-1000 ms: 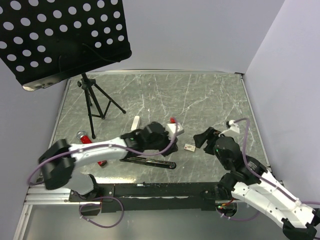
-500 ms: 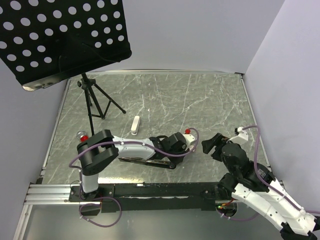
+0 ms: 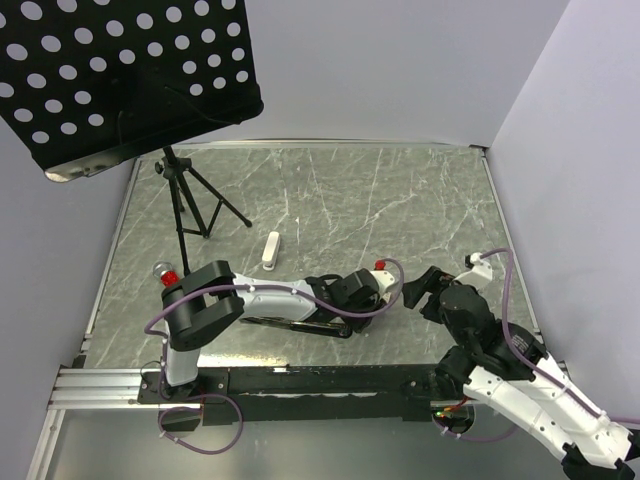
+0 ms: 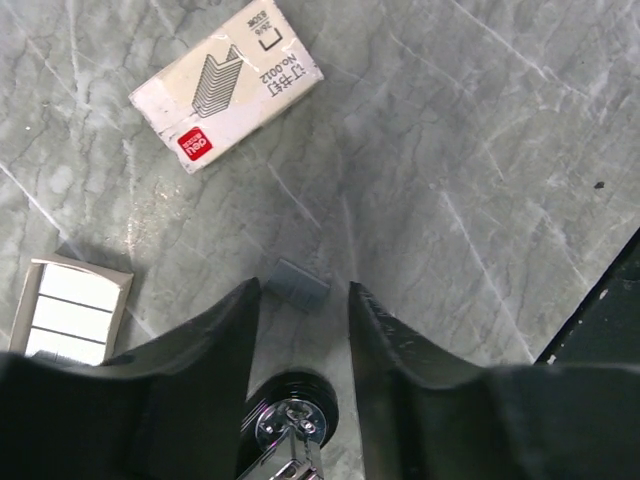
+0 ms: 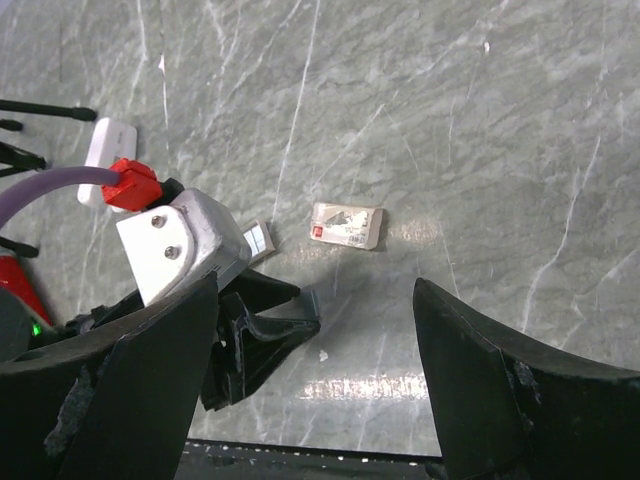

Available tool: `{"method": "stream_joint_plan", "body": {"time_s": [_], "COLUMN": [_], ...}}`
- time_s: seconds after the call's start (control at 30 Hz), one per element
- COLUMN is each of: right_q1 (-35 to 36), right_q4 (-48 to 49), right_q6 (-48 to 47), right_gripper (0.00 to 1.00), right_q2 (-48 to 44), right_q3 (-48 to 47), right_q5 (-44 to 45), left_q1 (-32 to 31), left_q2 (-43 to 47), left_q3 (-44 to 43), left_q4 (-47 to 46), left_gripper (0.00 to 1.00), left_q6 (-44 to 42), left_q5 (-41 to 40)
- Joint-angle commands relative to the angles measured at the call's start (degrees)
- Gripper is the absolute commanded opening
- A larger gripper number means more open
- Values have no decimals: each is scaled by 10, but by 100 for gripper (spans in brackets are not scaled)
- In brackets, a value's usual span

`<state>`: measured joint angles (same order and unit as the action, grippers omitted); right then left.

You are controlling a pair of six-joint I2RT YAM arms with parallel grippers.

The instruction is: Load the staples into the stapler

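Note:
The staples box point(image 4: 225, 85), pale with red print, lies flat on the marble; it also shows in the right wrist view point(image 5: 346, 226). A small grey strip of staples point(image 4: 300, 285) lies on the table between the tips of my left gripper point(image 4: 303, 292), which is open with a gap on each side of the strip. The black stapler point(image 3: 295, 325) lies opened out near the front edge, its black and chrome end point(image 4: 290, 425) under the left fingers. My right gripper point(image 5: 315, 285) hovers open just right of the left one, holding nothing.
A small tray with white cells point(image 4: 70, 315) lies left of the left gripper. A white stapler point(image 3: 270, 250) sits mid-table. A tripod point(image 3: 185, 205) and a black perforated stand point(image 3: 120, 80) occupy the back left. A red-capped object point(image 3: 168, 275) lies at the left.
My left arm came down low beside the staples box. The right gripper drew back slightly toward the front right.

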<state>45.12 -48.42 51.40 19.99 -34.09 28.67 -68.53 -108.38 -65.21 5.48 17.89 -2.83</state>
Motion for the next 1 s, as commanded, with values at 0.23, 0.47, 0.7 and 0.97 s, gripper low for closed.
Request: {"method": "stream_joint_plan", "body": {"time_s": [0.23,0.47,0.7,0.97], "right_q1": [0,0,2,60], "right_q4": [3,64,147,193], "right_q6": [-23,-140,-276,-397], "right_gripper": [85,85,85,87], "right_q2": [29,62,187,410], "right_q3": [-38,-50,-80,-136], "right_q5": [-15,-98,-250,-356], "left_q1": [-3,59,219,306], "left_q2": [49,177,372,498], "left_q3": [-2,55,165,171], "left_q4": [18,-15,-18,59], "left_gripper": [65,78,93,99], "left_q6": [8,48,97,27], "left_q5": [-8,6,34,-109]}}
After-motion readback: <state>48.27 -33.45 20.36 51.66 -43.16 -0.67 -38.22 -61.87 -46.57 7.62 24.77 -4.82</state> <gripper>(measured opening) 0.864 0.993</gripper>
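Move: The small grey staple block lies right between the left fingertips, barely 1 cm below the hand point. The white case is some 18 cm ahead and 22 cm left of that hand. From the right hand the block is about 11 cm left, 3 cm ahead and 15 cm down. Around the block, the staple box lies 6 cm farther out and 4 cm right, the small tray 5 cm farther out and 6 cm left, and the open stapler's right end 3 cm nearer and 4 cm left. The left hand stays low over the staple block while its already slackening fingers spread from about half open to wide, then pulls away to its left, up and forward, some 20 cm left and 18 cm up, swinging roughly 35 degrees counter-clockwise towards the white case and clear of the block. As it leaves, the right hand, still open and empty, sweeps about 12 cm left at nearly the same height towards the freed block, turning some 45 degrees counter-clockwise and sinking slightly at the end without touching anything. ##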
